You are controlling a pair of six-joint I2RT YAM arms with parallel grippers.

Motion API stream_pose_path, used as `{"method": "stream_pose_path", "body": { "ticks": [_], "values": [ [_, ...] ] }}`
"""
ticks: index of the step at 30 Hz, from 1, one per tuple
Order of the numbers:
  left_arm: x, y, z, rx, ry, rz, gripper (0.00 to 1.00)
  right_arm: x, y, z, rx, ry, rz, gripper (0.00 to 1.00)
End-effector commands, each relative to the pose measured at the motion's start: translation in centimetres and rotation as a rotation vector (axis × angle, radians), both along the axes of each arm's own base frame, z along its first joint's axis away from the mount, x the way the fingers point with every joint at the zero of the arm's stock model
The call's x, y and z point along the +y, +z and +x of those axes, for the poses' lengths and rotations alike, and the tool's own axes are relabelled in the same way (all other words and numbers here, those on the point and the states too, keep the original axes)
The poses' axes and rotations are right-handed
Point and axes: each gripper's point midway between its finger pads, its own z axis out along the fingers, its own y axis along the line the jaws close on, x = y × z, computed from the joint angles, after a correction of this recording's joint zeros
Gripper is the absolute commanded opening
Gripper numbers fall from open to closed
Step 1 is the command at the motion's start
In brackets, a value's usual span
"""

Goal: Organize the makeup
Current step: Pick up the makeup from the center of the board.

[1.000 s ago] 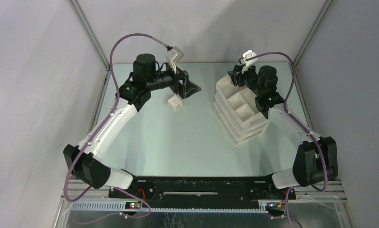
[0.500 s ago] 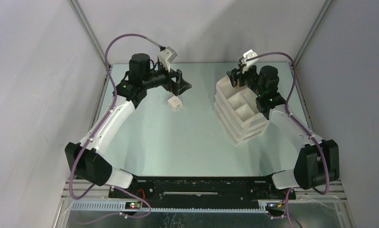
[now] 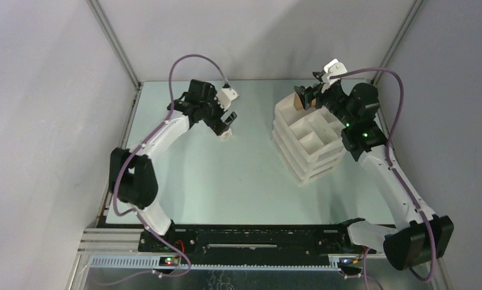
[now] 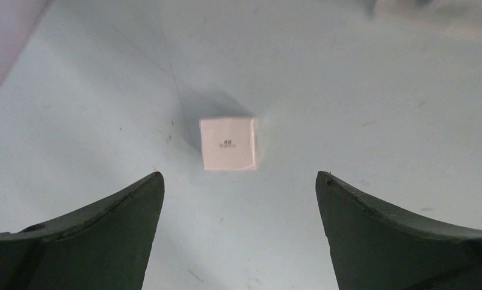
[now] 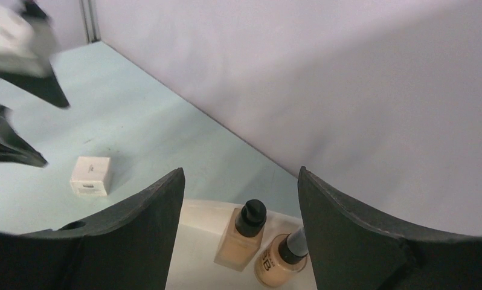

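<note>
A small white box lies on the table just beyond my left gripper, which hangs open above it and touches nothing. From above, the left gripper half covers the box. Two beige black-capped bottles, one square and one round, stand side by side in the back compartment of the white organizer. My right gripper is open over them with nothing between its fingers. In the top view the right gripper sits at the organizer's far corner.
The tiered white drawer organizer stands right of centre with several open compartments. Grey walls close in the back and both sides. The left gripper's black fingers show at the left of the right wrist view, near the box.
The left arm folded in and turned its gripper down over the white box. The right gripper widened its jaws and drew back and up from the organizer's back compartment.
</note>
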Motion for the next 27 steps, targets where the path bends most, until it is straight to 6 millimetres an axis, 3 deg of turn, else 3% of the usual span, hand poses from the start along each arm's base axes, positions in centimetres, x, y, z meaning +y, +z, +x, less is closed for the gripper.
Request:
{"method": "stream_pose_path", "body": {
  "ticks": [1,8,15,24,27],
  "values": [
    [2.3,-2.8,1.8,0.006,-0.04,0.209,1.0,-0.5,1.7,-2.9,-0.002,0.019,-0.027,0.78],
    [2.8,-7.5,4.1,0.116,-0.039,0.319,1.0,-2.3,-0.4,-6.3,0.061,-0.003,-0.027,0.77],
    [2.9,-9.6,5.8,0.154,-0.023,0.369,1.0,-3.5,-1.7,-8.5,0.079,-0.016,0.002,0.78],
    [1.6,-11.9,4.8,0.301,-0.072,0.333,0.99,-4.7,-2.4,-9.3,0.078,-0.038,0.036,0.77],
    [1.5,-12.7,4.3,0.342,-0.072,0.327,0.94,-5.0,-2.7,-9.5,0.083,-0.044,0.042,0.77]
  ]
}}
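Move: The white makeup box, a small cube alone on the board, lies about 6 cm ahead of the left hand, 1 cm to its left and 16 cm below it. To the left hand's right, roughly 26 cm off and 3 cm nearer the base, stands the drawer organizer; the two foundation bottles in its top are some 27 cm right, 4 cm ahead and 8 cm higher. From the right hand the makeup box is around 8 cm ahead, 25 cm left and 36 cm down. Sinking about 13 cm onto the makeup box, fast at first and then slowly, the left hand also eases some 5 cm forward and tips some 25 degrees to point steeply down, its fingers staying wide open. The right hand, empty and still open, backs off about 9 cm from the bottles over the organizer, drifting right and, after a slight rise, down. ##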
